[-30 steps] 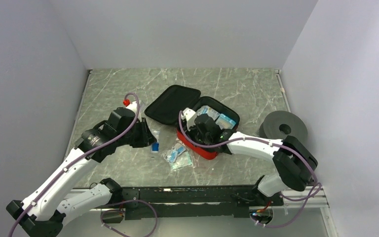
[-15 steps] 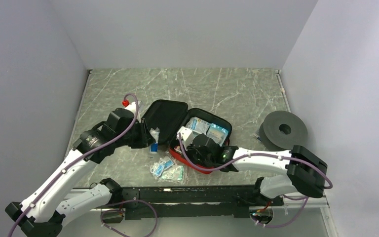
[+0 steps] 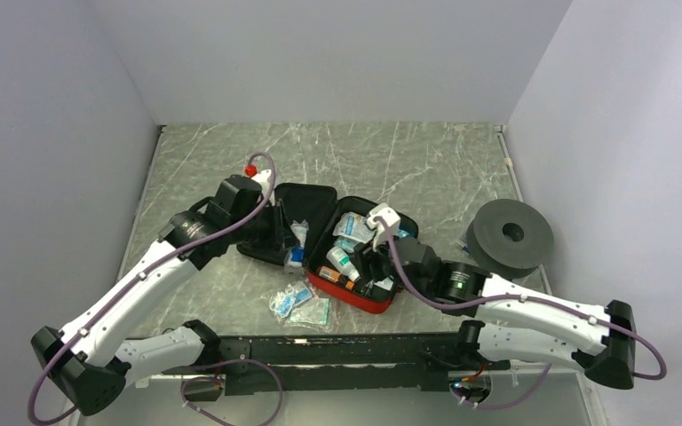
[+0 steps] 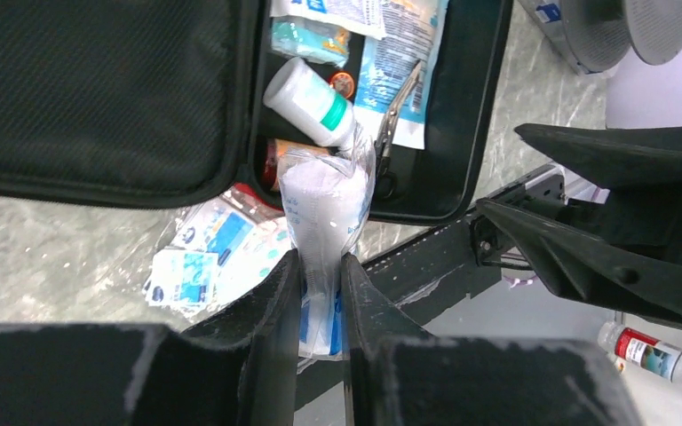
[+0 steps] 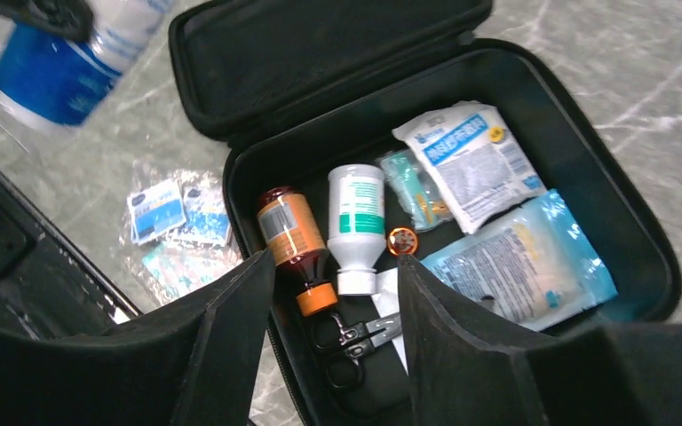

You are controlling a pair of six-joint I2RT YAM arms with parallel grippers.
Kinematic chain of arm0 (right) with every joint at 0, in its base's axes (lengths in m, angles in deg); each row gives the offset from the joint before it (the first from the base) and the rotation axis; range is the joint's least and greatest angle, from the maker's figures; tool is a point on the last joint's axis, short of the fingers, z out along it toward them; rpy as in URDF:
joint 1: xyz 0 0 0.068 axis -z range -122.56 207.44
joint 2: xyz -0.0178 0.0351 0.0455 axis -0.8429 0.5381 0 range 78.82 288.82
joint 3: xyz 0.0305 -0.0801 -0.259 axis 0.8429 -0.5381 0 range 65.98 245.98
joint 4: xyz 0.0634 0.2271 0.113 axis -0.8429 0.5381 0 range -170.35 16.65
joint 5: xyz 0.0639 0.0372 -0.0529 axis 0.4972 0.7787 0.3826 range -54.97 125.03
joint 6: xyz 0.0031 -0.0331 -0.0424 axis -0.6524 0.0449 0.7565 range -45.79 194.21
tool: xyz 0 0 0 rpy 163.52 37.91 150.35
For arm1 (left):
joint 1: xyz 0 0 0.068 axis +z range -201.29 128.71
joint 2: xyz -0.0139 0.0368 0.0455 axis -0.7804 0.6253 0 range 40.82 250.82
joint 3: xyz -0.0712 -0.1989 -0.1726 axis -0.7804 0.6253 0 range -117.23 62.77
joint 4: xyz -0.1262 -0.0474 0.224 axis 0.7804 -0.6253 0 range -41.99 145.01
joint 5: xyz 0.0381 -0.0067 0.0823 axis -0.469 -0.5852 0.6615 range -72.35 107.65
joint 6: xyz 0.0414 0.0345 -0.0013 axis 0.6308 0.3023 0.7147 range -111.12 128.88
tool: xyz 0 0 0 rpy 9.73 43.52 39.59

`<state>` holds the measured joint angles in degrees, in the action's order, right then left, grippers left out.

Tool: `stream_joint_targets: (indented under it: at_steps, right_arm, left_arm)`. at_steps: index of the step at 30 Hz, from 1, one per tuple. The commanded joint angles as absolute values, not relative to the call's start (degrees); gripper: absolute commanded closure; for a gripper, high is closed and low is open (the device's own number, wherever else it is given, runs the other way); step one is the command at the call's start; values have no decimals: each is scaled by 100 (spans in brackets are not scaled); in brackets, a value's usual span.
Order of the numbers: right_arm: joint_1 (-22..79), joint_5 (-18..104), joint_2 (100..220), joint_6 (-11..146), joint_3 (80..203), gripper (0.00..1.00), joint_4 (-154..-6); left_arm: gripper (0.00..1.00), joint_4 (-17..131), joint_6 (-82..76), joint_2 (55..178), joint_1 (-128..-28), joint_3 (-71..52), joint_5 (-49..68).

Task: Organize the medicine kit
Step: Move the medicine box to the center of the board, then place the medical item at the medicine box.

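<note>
The red medicine kit lies open at the table's middle, its black lid flat to the left. Inside it are a brown bottle with an orange cap, a white bottle, scissors and sealed packets. My left gripper is shut on a clear bag holding a white and blue roll, and holds it above the seam between lid and tray. My right gripper is open and empty, hovering over the kit's near side.
Several loose flat packets lie on the table in front of the lid. A grey round disc stands to the right of the kit. The black rail runs along the near edge.
My left gripper kept the clear bag at the same height and carried it slightly right, over the kit's lid. My right gripper rose and drew back off the kit, uncovering the bottles. The kit slid left.
</note>
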<state>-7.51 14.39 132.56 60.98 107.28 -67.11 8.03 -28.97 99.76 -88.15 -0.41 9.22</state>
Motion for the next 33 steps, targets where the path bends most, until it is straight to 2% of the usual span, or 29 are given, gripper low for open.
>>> stream_joint_targets:
  at_steps: [1, 5, 19, 26, 33]
  right_arm:
    - [-746, 689, 12826, 5589, 10997, 43, -5807]
    - [-750, 599, 12396, 5359, 10903, 42, -5609]
    - [-749, 317, 10675, 4190, 10748, 41, -4840]
    - [-751, 286, 10343, 3936, 10742, 41, -4531]
    - [-751, 360, 10234, 3827, 10690, 41, -4524]
  left_arm:
    - [94, 1534, -2769, 10354, -8892, -290, 336]
    - [91, 1900, -2786, 10948, -9059, -502, 137]
    - [94, 2557, -3091, 13394, -9834, -1747, -8]
    - [90, 2704, -3189, 14403, -10109, -2413, 197]
    - [87, 2882, -3261, 14995, -10147, -2579, 284]
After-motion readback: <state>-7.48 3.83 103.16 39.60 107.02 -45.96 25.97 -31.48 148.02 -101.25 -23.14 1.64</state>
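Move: The open medicine box, where the held blue-and-white bottle is being taken, has its middle about 8 cm ahead of the left hand, 17 cm to its right and 18 cm below. The green-labelled bottle inside lies some 6 cm ahead and 12 cm right, the scissors about level with the hand and 19 cm right, the flat packets on the table roughly 5 cm back and 2 cm right. From the empty right hand the box's middle is about 8 cm ahead, 2 cm left and 15 cm down. The bagged blue-and-white bottle, still gripped in the left fingers, is carried about 20 cm to the right in from the lid side over the medicine box, sinking some 10 cm, mostly in the second half, and going slightly forward, the wrist turning clockwise. The empty right hand, fingers staying open, clears the way: about 10 cm right and 5 cm up, away from the box, its fingertips tipping up. ##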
